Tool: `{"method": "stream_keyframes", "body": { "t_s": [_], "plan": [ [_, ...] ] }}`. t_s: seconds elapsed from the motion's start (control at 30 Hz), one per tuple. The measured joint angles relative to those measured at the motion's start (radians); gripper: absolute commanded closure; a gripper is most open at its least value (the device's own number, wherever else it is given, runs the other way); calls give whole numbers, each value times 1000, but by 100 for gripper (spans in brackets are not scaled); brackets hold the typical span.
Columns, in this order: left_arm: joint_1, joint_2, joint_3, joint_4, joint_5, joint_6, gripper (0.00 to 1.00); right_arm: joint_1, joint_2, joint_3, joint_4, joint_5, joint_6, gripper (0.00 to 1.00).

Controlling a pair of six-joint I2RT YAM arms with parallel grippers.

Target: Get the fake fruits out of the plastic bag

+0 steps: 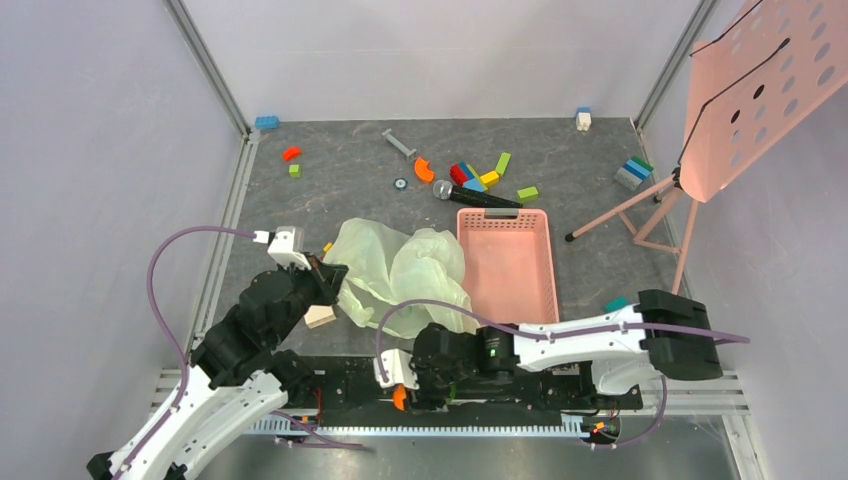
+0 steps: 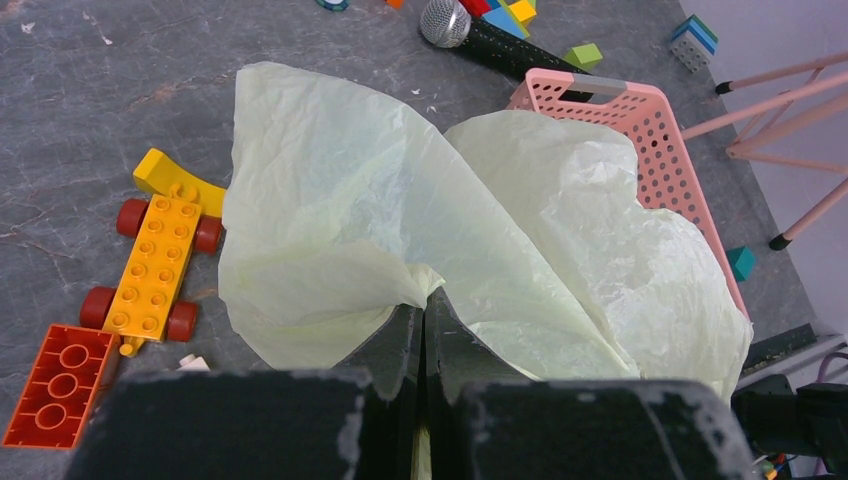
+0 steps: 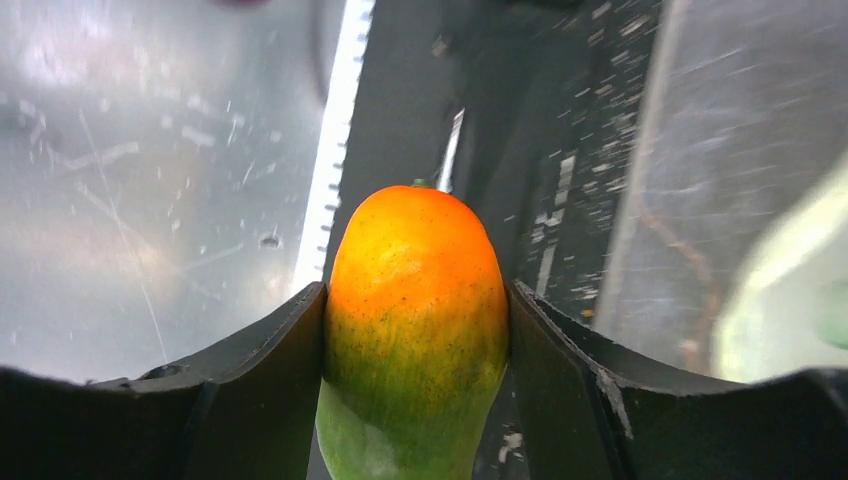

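Note:
The pale green plastic bag (image 1: 400,268) lies crumpled on the dark table, just left of the pink basket. My left gripper (image 1: 333,279) is shut on a pinch of the plastic bag (image 2: 400,190) at its near left edge, the fingertips (image 2: 445,315) pressed together on the film. At the table's near edge, over the arms' base rail, my right gripper (image 1: 400,392) is shut on a fake fruit, the orange-and-green mango (image 1: 399,398). In the right wrist view the mango (image 3: 415,300) stands upright between both fingers (image 3: 275,350), clear of the bag. What is inside the bag is hidden.
The empty pink basket (image 1: 502,215) touches the bag's right side (image 2: 668,160). A yellow toy car (image 2: 155,255) and a red brick (image 2: 55,385) lie left of the bag. A microphone (image 1: 475,196) and coloured blocks (image 1: 475,178) lie behind. A pink music stand (image 1: 740,90) stands at the right.

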Motion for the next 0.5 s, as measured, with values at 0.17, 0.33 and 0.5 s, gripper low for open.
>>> {"method": "stream_keyframes", "body": {
  "t_s": [0.17, 0.33, 0.5],
  "plan": [
    [0, 5, 0, 3, 0, 0, 98, 6, -93, 140, -65, 146, 60, 74],
    [0, 5, 0, 6, 0, 0, 98, 5, -195, 336, -143, 390, 121, 65],
    [0, 4, 0, 6, 1, -1, 98, -92, -265, 483, -234, 590, 142, 69]
  ]
}}
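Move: The right hand, with the orange-green fruit already between its fingers, is low at the table's near edge. The pink basket's middle lies about 29 cm ahead, 20 cm to its right and a little lower. Straight ahead, about 25 cm out, is the plastic bag's heap; the microphone lies some 16 cm beyond the basket's middle, a little left of it. From the left hand the basket is roughly 10 cm ahead, 31 cm right and 20 cm down. The right fingers keep their pinch on the orange-green fruit and carry it steeply up, some 26 cm, swinging forward about 13 cm from the near edge to above the bag. The wrist meanwhile turns clockwise and rolls with its left side rising, close to 50 degrees in all. The left hand stays put, still pinching the bag. ##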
